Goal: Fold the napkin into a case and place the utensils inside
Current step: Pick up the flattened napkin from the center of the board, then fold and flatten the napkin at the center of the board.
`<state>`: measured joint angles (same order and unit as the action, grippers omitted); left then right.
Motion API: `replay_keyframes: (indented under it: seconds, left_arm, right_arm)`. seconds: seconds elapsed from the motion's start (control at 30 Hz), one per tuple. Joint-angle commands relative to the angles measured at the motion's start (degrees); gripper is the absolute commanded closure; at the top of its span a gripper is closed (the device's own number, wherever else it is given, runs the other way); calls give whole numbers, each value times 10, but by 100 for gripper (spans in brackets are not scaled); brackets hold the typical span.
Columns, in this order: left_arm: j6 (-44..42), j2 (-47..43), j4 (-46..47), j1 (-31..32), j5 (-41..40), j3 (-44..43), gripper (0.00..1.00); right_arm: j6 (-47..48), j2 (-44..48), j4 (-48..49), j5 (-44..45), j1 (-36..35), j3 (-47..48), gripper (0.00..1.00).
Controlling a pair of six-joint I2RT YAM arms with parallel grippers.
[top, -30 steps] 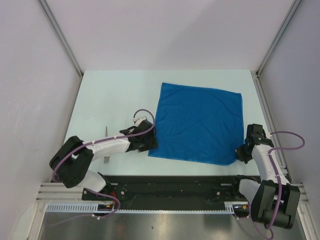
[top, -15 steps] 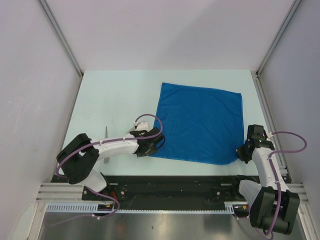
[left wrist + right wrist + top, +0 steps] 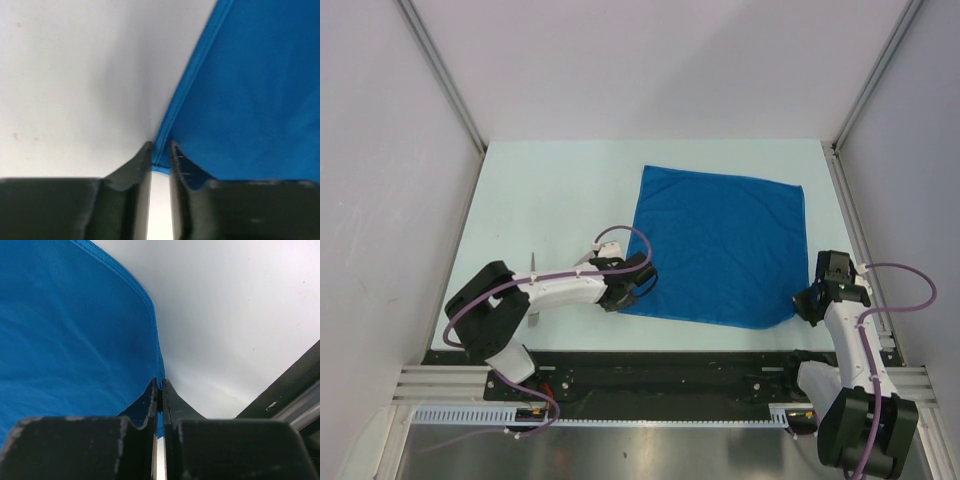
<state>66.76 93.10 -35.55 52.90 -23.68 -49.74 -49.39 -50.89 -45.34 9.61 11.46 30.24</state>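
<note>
The royal-blue napkin point(image 3: 720, 245) lies spread flat on the right half of the white table point(image 3: 550, 190). My left gripper point(image 3: 638, 287) is at its near-left corner. In the left wrist view the jaws point(image 3: 160, 146) stand a narrow gap apart, with the napkin point(image 3: 250, 90) corner hem between the fingertips. My right gripper point(image 3: 804, 308) is at the near-right corner. The right wrist view shows it point(image 3: 160, 382) shut on the edge of the napkin point(image 3: 65, 330). One silver utensil point(image 3: 533, 264) lies to the left, partly hidden under the left arm.
A black rail point(image 3: 670, 365) runs along the near table edge between the arm bases. White walls and metal posts close in the table on three sides. A dark frame edge point(image 3: 290, 385) sits just right of the right gripper.
The left gripper slid slightly nearer me onto the napkin's near-left corner, and its jaws narrowed around the hem. The right gripper stayed shut on its corner.
</note>
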Motion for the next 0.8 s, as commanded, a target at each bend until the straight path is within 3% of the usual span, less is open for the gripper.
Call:
replay_keyframes:
  seconds: [0.0, 0.07, 0.3, 0.53, 0.77]
  left_arm:
    - [47, 52, 5, 7, 93, 58, 85]
    - [55, 39, 21, 7, 94, 68, 98]
    - [31, -102, 38, 5, 35, 97, 100]
    - [-172, -275, 112, 1, 0, 55, 100]
    - [-348, -396, 148, 0, 14, -103, 100]
  right_arm:
    - [-4, 17, -1, 2, -2, 8, 100]
    - [3, 18, -7, 1, -2, 10, 100]
    - [41, 47, -26, -28, -6, 39, 100]
    - [106, 84, -30, -121, -8, 122, 100]
    - [189, 150, -69, -189, -9, 379, 100]
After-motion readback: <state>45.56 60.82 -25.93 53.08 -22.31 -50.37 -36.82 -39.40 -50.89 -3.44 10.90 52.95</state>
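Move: The left fingers, part open, straddle the hem at the napkin's near left corner, which lies just about 1 cm back of the hand. The napkin's middle is some 17 cm ahead and 20 cm to its right. The slanting utensil lies roughly 13 cm left and 6 cm ahead, the straight utensil about 21 cm left and 4 cm ahead. From the right hand, already gripping the near right corner, the napkin's middle is around 16 cm ahead, 20 cm left and 4 cm lower. Shut the left gripper on the hem at the near left corner first, ease it back about 1 cm as it starts to rise, then lift fast to some 18 cm up, drifting slightly forward and right. Keep the right gripper shut on its corner and raise it alongside by about as much, a little forward and left. Let both wrists tip so the fingers swing outward from the base. ##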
